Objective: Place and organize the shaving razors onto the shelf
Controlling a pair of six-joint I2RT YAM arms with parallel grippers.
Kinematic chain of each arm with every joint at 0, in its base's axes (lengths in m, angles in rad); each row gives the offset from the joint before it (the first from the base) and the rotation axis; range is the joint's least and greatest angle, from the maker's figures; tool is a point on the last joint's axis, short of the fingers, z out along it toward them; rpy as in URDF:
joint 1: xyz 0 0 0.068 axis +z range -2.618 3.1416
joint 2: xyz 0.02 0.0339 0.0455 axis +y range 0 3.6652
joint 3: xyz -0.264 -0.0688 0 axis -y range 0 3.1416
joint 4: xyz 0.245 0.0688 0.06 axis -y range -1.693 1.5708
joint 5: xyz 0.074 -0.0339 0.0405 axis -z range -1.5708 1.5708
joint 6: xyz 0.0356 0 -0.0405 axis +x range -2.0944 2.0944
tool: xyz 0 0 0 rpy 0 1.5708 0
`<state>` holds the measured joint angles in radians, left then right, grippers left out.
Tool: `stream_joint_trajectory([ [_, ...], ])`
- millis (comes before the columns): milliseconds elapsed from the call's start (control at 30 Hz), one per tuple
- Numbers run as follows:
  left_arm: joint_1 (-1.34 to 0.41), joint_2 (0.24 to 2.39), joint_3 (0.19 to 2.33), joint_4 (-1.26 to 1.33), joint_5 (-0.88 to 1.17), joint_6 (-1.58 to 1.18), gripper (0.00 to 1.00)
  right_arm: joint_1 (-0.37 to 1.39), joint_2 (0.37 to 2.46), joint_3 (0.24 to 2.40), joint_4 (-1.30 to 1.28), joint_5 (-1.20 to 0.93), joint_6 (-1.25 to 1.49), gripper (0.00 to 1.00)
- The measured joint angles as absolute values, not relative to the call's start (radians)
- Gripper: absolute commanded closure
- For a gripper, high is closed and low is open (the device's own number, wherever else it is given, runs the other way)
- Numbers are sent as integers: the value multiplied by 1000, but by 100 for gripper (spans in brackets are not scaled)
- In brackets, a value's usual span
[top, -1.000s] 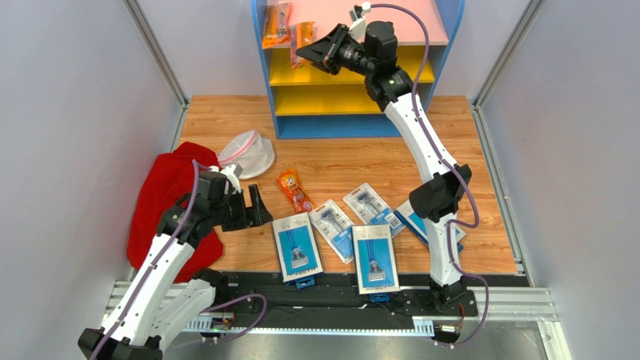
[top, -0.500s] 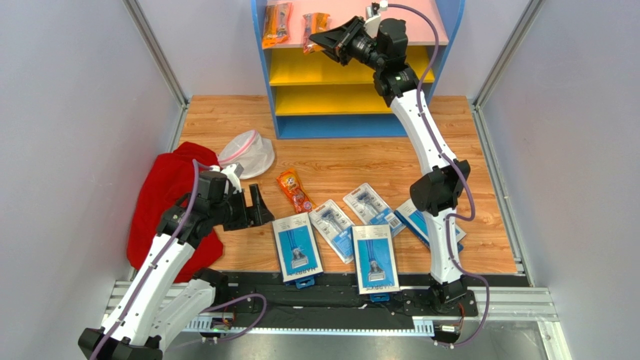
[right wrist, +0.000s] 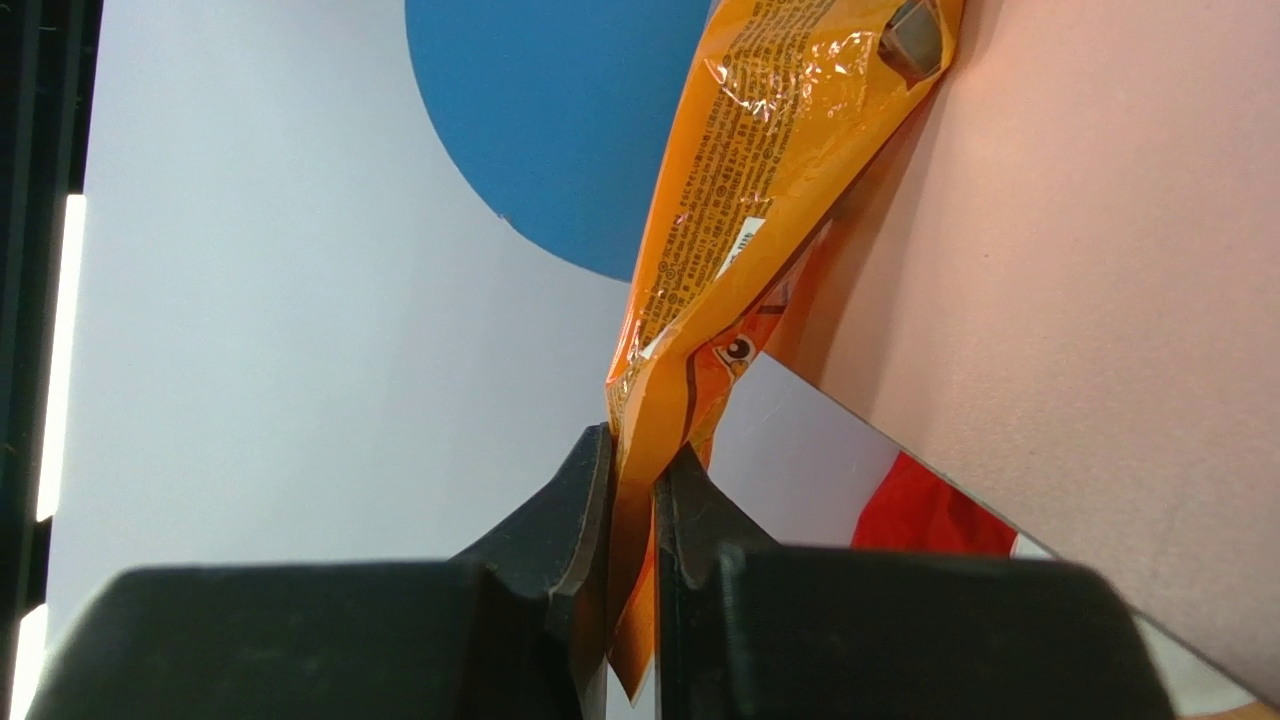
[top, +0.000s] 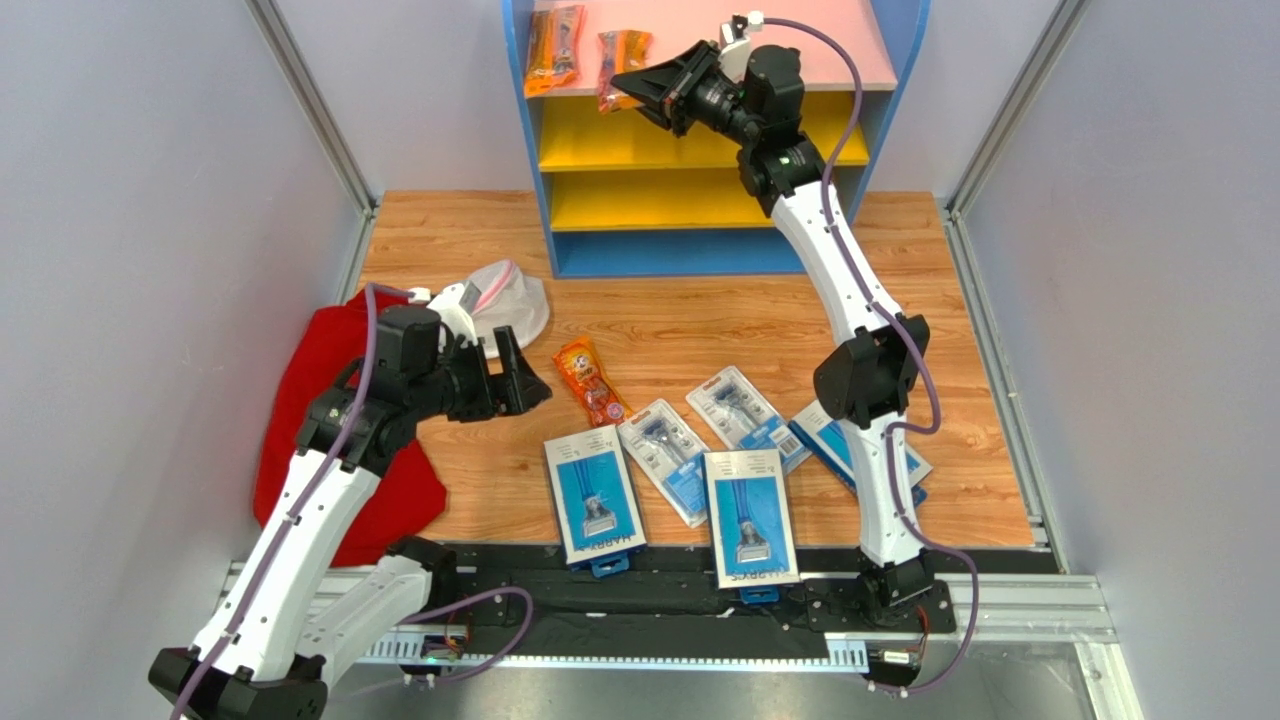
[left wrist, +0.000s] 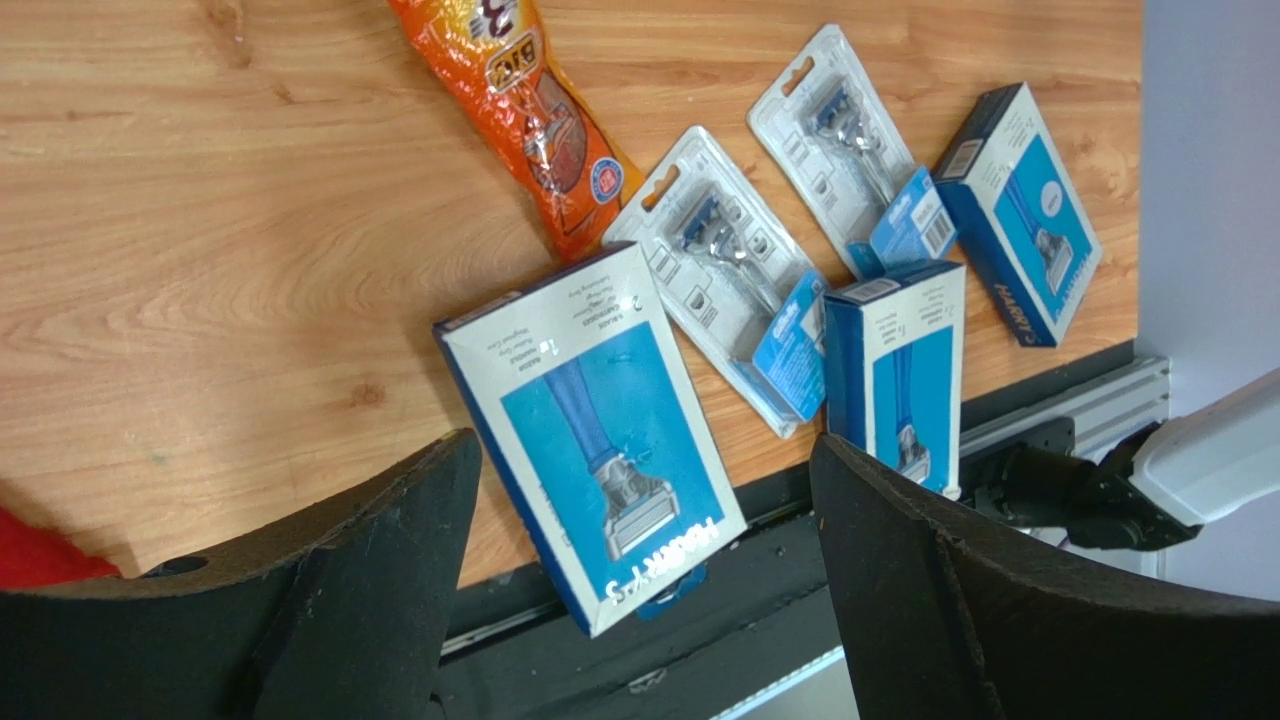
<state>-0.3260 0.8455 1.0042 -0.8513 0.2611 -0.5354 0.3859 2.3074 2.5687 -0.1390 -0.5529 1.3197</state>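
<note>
Several shaving razors lie on the wooden table near its front edge: blue packs (top: 595, 492) (top: 750, 515), paler clear ones (top: 666, 458) (top: 739, 413), and one (top: 831, 446) partly behind the right arm. The left wrist view shows the big blue pack (left wrist: 613, 435) below my left gripper (left wrist: 643, 458), which hovers open and empty. The shelf (top: 706, 203) stands at the back. My right gripper (top: 643, 83) is shut on an orange snack packet (right wrist: 751, 195) at the front edge of the pink top board (right wrist: 1082, 300).
A second orange packet (top: 553, 45) lies on the pink board, and a third (top: 589, 383) on the table by the razors. A red cloth (top: 338, 405) and a white mesh pouch (top: 504, 300) lie at the left. A black rail (top: 676, 578) runs along the front edge.
The right arm has shifted the orange packet a little at the front edge of the pink board. The left arm has moved back, away from the front edge, still open.
</note>
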Motion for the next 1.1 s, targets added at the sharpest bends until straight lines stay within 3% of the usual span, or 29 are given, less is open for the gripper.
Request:
stream_joint_trajectory([
  [267,-326,872,1020,-832,273,-537,11,393,2334,2574,-91,-557,1347,91],
  [533,-326,949,1138,-811,297,-536,12,400,2340,2574,-80,-557,1366,63],
  [900,-326,987,1180,-788,308,-530,12,403,2332,2570,-39,-551,1349,42],
  [1100,-326,1066,1290,-786,313,-516,12,402,2271,2489,-56,-551,1311,38],
])
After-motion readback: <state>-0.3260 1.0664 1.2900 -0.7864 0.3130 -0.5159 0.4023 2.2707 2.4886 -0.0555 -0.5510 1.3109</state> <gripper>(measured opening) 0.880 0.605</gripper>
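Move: The right hand holds the orange razor packet by its near end at the pink top shelf; the spot for it there lies some 5 cm ahead, 1 cm left and 2 cm lower. The first packet stands about 7 cm ahead and 9 cm left, the blue side panel 7 ahead and 13 left. From the left hand, the table packet lies roughly 11 cm ahead, 8 right and 21 below, with the white cap 22 ahead, 4 left and the nearest Harry's box 6 back, 10 right, both about as low. The right hand nudges the packet's near end about 1 cm left along the front of the pink shelf, then opens its fingers from nearly shut to over half wide, letting go, and starts easing back barely a centimetre. Meanwhile the empty left hand, fingers still wide open, climbs about 7 cm in two spurts, going some 5 cm forward and a little right and tipping its fingers slightly upward, rising away from the packet on the table without touching anything. ##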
